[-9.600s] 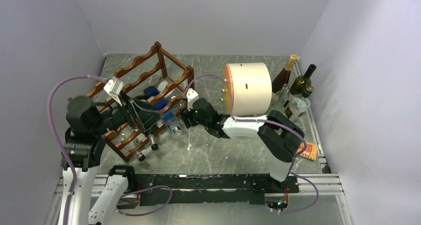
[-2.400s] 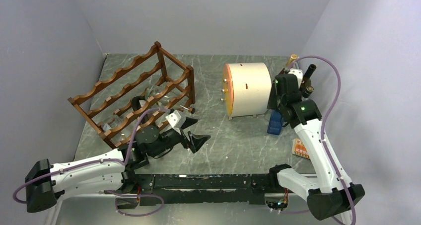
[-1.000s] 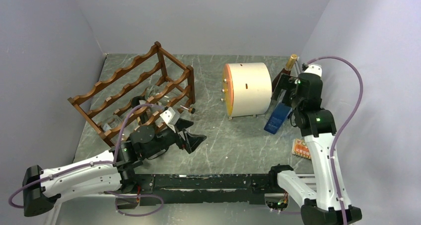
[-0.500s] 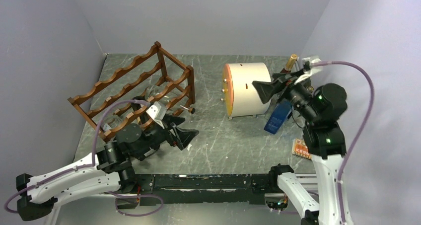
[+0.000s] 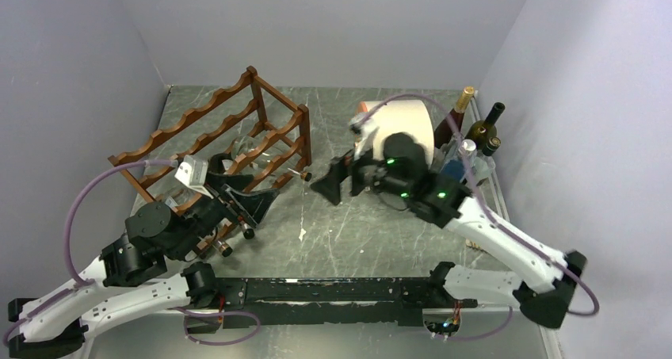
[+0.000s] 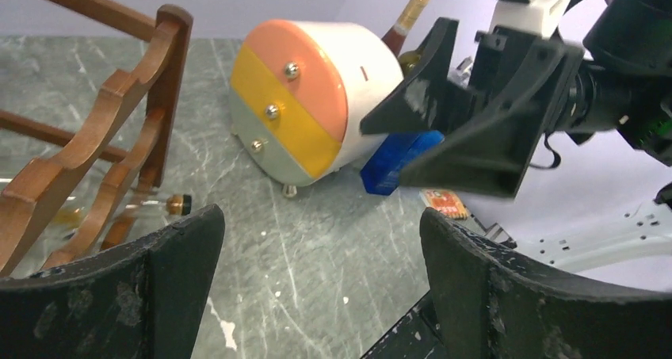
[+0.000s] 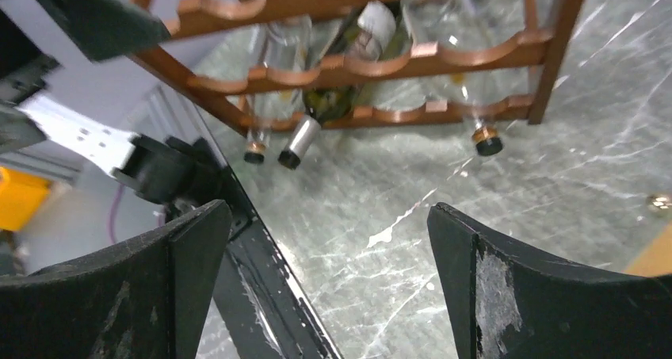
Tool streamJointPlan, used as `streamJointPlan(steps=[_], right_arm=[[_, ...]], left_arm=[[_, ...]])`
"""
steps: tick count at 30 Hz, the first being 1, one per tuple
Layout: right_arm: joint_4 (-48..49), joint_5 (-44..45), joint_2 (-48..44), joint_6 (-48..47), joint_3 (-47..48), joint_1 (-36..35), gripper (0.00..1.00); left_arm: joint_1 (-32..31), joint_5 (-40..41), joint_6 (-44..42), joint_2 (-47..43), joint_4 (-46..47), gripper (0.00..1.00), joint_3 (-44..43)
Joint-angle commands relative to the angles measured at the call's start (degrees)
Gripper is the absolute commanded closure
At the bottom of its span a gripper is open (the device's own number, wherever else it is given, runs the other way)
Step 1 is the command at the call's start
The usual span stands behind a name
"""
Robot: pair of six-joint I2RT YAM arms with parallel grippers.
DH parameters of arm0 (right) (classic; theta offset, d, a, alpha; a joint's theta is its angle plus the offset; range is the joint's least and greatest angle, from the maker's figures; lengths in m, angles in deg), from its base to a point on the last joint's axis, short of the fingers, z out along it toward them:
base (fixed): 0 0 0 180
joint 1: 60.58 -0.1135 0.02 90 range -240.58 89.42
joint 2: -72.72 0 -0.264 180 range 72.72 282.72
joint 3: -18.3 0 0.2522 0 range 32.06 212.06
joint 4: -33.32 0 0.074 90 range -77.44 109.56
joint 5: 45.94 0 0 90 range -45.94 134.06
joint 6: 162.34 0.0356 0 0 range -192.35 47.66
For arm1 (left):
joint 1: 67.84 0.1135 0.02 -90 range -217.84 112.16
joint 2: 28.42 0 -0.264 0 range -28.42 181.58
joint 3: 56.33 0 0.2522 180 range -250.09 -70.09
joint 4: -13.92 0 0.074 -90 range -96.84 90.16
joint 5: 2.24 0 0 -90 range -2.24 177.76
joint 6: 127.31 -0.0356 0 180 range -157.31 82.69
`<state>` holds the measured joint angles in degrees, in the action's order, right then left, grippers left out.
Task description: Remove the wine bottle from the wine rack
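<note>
The reddish-brown wine rack stands at the back left, and the right wrist view shows its wavy rails. Three bottles lie in its lower tiers: a dark green wine bottle with a silver cap, a clear bottle to its left and a clear one with a dark cap to its right. My left gripper hangs open and empty at the rack's near right corner. My right gripper is open and empty over the table's middle, facing the rack, a short way from it.
A cream drum with an orange and yellow face stands behind the right arm. Several upright bottles cluster at the back right. A blue bottle and an orange packet lie near the drum.
My right arm has swung from the standing bottles at the back right to the table's middle, now pointing at the rack. My left arm has drawn back toward the rack's near corner. Both grippers stay open.
</note>
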<state>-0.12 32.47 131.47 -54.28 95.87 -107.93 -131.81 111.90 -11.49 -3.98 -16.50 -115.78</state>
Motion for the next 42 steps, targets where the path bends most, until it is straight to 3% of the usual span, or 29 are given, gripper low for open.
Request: streamJointPlan(steps=[1,5,9,13,19,32,42], right_arm=[[1.58,20.28,8.03,-0.31,1.83,-11.98,0.00],[7.91,27.63,15.38,4.63,-1.38,-17.76,0.00],[21.57,24.27,20.95,8.09,-6.02,-19.37,0.00],[27.03,23.09,26.91,11.03,-6.06,-20.05,0.00],[37.57,13.13,35.89,16.01,-7.72,-20.32,0.01],[61.49,8.80,53.13,30.12,-7.37,-21.81,0.14],[67.08,9.66,63.99,34.69,-1.68,-21.86,0.30]], left_arm=[[-0.28,3.26,1.62,-0.15,-6.15,0.04,-2.26],[-0.26,3.32,2.40,-0.77,-7.06,0.05,-2.94],[-0.28,2.76,2.52,-2.03,-6.42,0.05,-3.50],[-0.28,2.86,2.69,-2.76,-7.43,0.05,-4.50],[-0.28,4.31,3.78,-3.74,-7.99,0.06,-3.78],[-0.28,4.27,5.21,-5.23,-9.62,0.07,-3.19],[-0.28,3.07,6.70,-7.33,-9.14,0.07,-1.76]])
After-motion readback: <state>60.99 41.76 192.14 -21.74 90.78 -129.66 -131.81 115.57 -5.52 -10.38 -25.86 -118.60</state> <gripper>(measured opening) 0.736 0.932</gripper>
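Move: The wine bottle lies low in the rack; its grey-capped neck, poking out towards the robot, is about 26 cm to the right hand's left, 5 cm nearer the robot and some 28 cm lower. A clear bottle's neck sits about 6 cm to the left of it and 5 cm nearer; a gold-capped bottle's neck is roughly 15 cm to the right of it and 18 cm farther out. From the left hand, the wine bottle's neck is level ahead, about 9 cm left and 30 cm below. The right hand sweeps down some 27 cm and left about 24 cm, easing slightly back, in under the left gripper to the wine bottle's neck, rolling about 30 degrees so that its forward side dips while its fingers still point mostly left. As it slows beside the neck its wide-open fingers close by about a quarter, coming near the capsule without gripping it, while the empty left hand, still open, shifts about 4 cm left overhead. ##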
